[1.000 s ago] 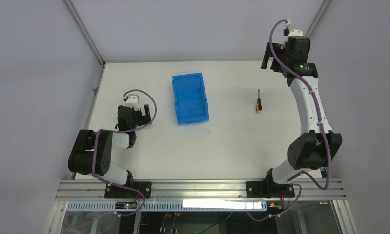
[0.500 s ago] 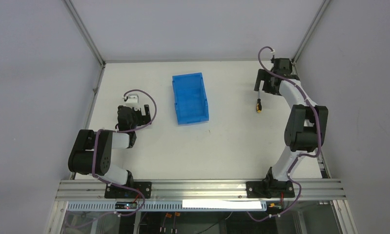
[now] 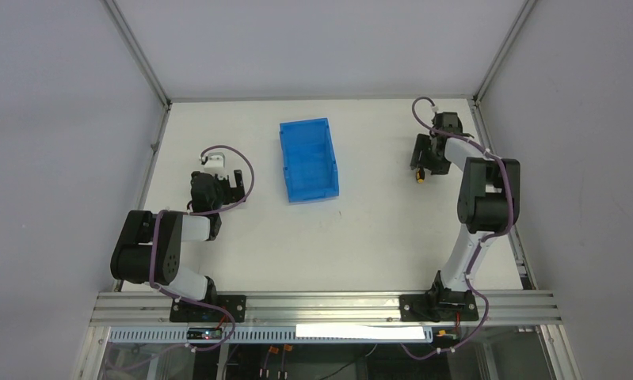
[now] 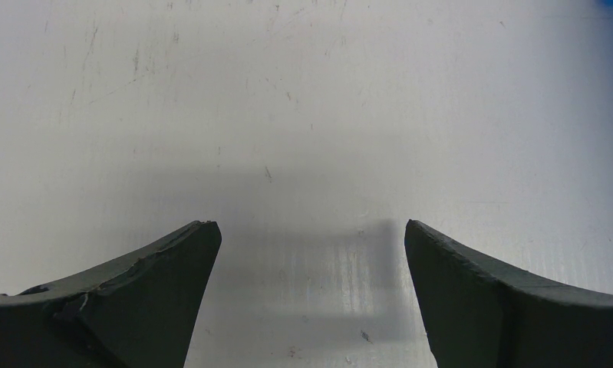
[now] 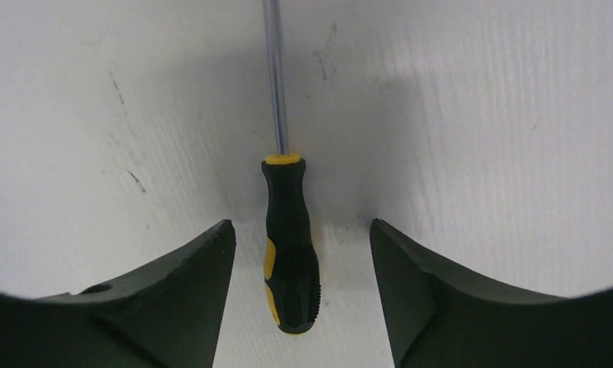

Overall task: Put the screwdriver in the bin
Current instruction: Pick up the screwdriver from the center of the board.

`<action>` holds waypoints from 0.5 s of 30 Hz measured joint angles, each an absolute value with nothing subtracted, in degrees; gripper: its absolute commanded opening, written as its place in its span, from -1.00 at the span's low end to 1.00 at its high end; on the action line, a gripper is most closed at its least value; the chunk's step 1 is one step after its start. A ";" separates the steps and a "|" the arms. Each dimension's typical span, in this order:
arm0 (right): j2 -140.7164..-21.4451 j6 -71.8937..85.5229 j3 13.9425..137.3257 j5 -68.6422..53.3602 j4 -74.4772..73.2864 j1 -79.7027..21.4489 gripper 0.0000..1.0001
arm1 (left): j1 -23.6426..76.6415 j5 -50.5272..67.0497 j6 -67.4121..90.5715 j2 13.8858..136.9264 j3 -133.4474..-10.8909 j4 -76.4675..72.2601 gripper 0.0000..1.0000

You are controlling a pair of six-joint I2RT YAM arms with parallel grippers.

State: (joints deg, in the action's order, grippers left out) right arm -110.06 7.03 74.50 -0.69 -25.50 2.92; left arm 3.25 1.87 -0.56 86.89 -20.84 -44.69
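The screwdriver (image 5: 289, 245) lies flat on the white table, its black and yellow handle between my right fingers and its thin shaft pointing away. In the top view only its handle end (image 3: 420, 177) shows below the gripper. My right gripper (image 5: 301, 230) is open, low over the table, its jaws either side of the handle without touching it; it shows at the right back in the top view (image 3: 424, 154). The blue bin (image 3: 308, 159) stands open-topped at the table's middle back, empty. My left gripper (image 4: 309, 230) is open and empty over bare table at the left (image 3: 215, 188).
The white table (image 3: 360, 229) is bounded by grey walls and metal frame posts at the back corners. A rail (image 3: 321, 305) runs along the near edge with both arm bases on it.
My right arm has folded down from high at the back right and lowered its open gripper over the screwdriver. The left arm, bin and screwdriver have not moved.
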 measured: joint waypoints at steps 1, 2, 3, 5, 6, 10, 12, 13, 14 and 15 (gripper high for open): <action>-110.39 7.14 74.48 -0.71 -25.50 2.92 0.17 | 3.25 1.87 -0.56 86.89 -20.84 -44.69 0.99; -110.54 7.07 74.48 -0.51 -25.39 2.92 0.10 | 3.25 1.87 -0.56 86.89 -20.84 -44.69 0.99; -110.56 7.22 74.43 -0.51 -25.23 2.92 0.01 | 3.25 1.87 -0.56 86.89 -20.84 -44.69 0.99; -110.56 7.16 74.43 -0.45 -25.23 2.92 -0.15 | 3.25 1.85 -0.56 86.89 -20.84 -44.71 0.99; -110.56 7.14 74.43 -0.25 -25.26 2.92 -0.24 | 3.25 1.85 -0.56 86.89 -20.86 -44.69 0.99; -110.56 6.79 74.43 0.36 -25.50 2.92 -0.53 | 3.25 1.87 -0.56 86.89 -20.84 -44.69 0.99; -110.56 6.48 74.43 0.43 -25.61 2.92 -0.54 | 3.25 1.85 -0.56 86.89 -20.84 -44.69 0.99; -110.54 6.44 74.46 0.51 -25.61 2.92 -0.55 | 3.25 1.87 -0.56 86.89 -20.86 -44.69 0.99; -110.50 6.42 74.46 0.56 -25.67 2.92 -0.56 | 3.25 1.87 -0.56 86.89 -20.84 -44.69 0.99; -110.39 6.37 74.46 0.62 -25.89 2.92 -0.59 | 3.25 1.87 -0.56 86.89 -20.84 -44.69 0.99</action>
State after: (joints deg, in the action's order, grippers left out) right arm -110.39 6.37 74.46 0.62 -25.89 2.92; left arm 3.25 1.87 -0.56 86.89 -20.84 -44.69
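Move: The screwdriver lies almost under the open right gripper: its middle is about 3 cm ahead, 1 cm to the left and 1 cm below, its handle already between the fingers, shaft pointing forward. The blue bin is the only neighbour, some 37 cm to the right hand's left and 4 cm farther out, at about its height. From the left hand, the screwdriver is roughly 66 cm to the right, 6 cm ahead and 3 cm lower. Close the right gripper on the screwdriver's handle, from about three-quarters open to about a quarter, until both fingers pinch its rear half from the sides. Settle the last half centimetre down as the closing starts, then stay low over the board with the wrist steady, easing only about half a centimetre to the right. ##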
